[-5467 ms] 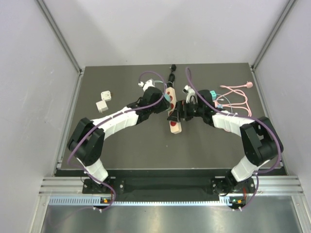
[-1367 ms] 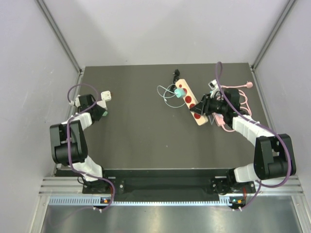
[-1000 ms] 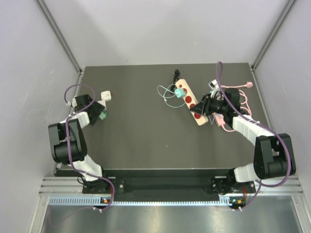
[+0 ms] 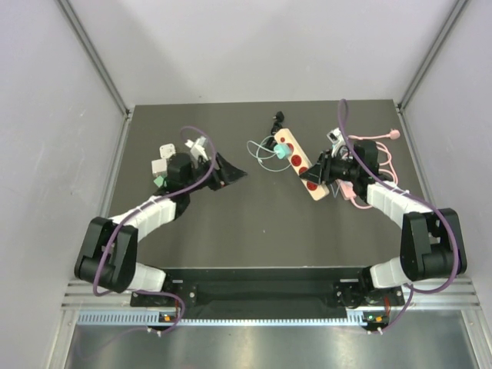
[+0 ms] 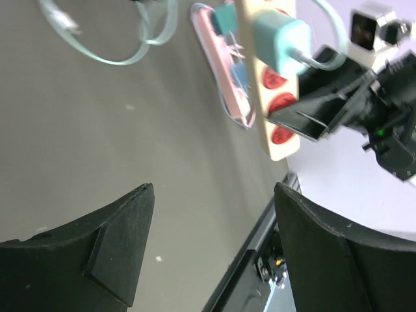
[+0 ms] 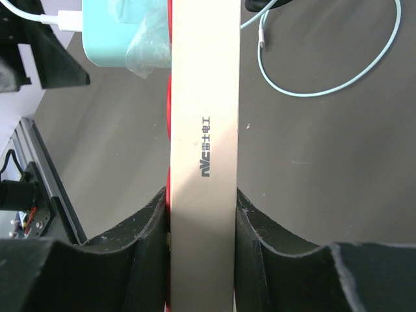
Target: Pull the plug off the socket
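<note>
The socket is a cream power strip [image 4: 301, 164] with red outlets, held slantwise above the table, right of its middle. A teal plug [image 4: 282, 151] sits in one of its upper outlets, trailing a pale cable [image 4: 261, 154]. My right gripper [image 4: 321, 172] is shut on the strip's lower end; in the right wrist view both fingers [image 6: 153, 221] press the strip's sides [image 6: 204, 130], with the plug [image 6: 123, 32] at the top left. My left gripper [image 4: 233, 174] hangs open left of the strip, apart from it. In its wrist view the gripper [image 5: 211, 195] holds nothing, and the plug [image 5: 278, 40] and strip [image 5: 276, 91] lie ahead.
Two white cube adapters [image 4: 167, 150] and a small teal plug [image 4: 159, 181] lie at the left beside the left arm. Pink cables [image 4: 373, 146] are heaped at the right behind the right arm. A black plug [image 4: 275, 119] lies near the back edge.
My left arm has swung from the table's far left towards the middle, its open gripper now pointing at the strip. The right gripper keeps its hold on the strip.
</note>
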`<state>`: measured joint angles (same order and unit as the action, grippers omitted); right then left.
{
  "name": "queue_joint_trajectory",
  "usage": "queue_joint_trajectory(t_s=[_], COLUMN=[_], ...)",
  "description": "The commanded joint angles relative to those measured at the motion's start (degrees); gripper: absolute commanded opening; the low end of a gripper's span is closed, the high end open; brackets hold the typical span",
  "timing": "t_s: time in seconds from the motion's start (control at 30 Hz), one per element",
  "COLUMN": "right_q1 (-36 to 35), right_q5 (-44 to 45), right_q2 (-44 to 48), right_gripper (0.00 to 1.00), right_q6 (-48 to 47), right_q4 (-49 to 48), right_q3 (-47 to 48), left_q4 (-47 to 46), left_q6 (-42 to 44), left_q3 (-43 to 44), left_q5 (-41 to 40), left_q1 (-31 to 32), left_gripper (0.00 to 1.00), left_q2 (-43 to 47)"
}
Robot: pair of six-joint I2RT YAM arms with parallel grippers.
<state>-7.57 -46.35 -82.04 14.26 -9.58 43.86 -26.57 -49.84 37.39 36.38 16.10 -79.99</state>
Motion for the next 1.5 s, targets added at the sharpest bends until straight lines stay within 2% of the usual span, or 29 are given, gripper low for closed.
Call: queue_joint_trajectory(t_s=[0.0, 0.17, 0.43, 0.67, 0.8, 0.87, 0.97, 1.3, 1.47], right_q1=[-0.5, -1.1, -1.7, -2.0, -2.2, -2.3, -2.4, -2.4, -2.5], right_q5=[-1.9, -1.6, -1.4, -1.1, -0.9, -0.8, -0.6, 0.1, 0.2], right_q2=[1.2, 1.1, 1.3, 1.5, 1.7, 1.9, 2.1, 2.2, 2.1], right_gripper=[0.00, 0.00, 0.00, 0.00, 0.00, 0.00, 0.00, 0.00, 0.00], right_q6=[-2.5, -2.8, -3.3, -3.5, -3.7, -3.9, -4.0, -4.2, -4.1], right_q4=[-6.9, -6.6, -6.3, -6.3, -6.2, -6.1, -6.1, -6.0, -6.0], right_q3=[2.9, 2.8, 3.0, 3.0, 3.0, 3.0, 3.0, 2.9, 2.9], left_q4=[-5.2, -4.2, -1.9, 6.9, 16.0, 18.8, 25.0, 26.3, 26.3], left_q6=[-0.6, -0.4, -0.3, -1.0, -1.7, -2.1, -3.2, -3.2, -3.3], left_q3=[4.1, 9.4, 18.6, 28.0, 35.4, 37.9, 42.1, 43.6, 43.7], left_q5=[-7.2, -15.5, -25.5, -39.1, -44.1, -44.5, -45.4, -46.4, -45.9], left_q1=[5.4, 13.2, 20.0, 23.1, 24.1, 24.3, 24.5, 25.3, 25.5], left_gripper=[0.79, 0.79, 0.79, 0.78, 0.77, 0.71, 0.67, 0.61, 0.52], left_q2=[1.5, -2.2, -11.3, -16.0, -19.5, -21.7, -23.9, -24.3, -24.8])
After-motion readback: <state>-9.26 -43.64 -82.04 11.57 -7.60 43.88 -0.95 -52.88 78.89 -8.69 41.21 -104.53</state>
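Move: The light-blue plug, still in the socket strip, is about 10 cm ahead of my left hand and 15 cm to its right, roughly 1 cm higher. The strip's middle lies some 5 cm back from the plug and 5 cm to its right; the black cord coil lies on the table about 8 cm beyond the plug. From my right hand, which grips the strip, the plug is about 6 cm ahead and 8 cm to the left. I sweep my left hand about 14 cm right towards the plug, rising a few centimetres on the way, then bring it forward about 9 cm while turning the wrist some 20 degrees counter-clockwise. Coming in, I sink a little and narrow the open fingers around the plug without shutting them. My right hand keeps the strip pinched, nearly still. ##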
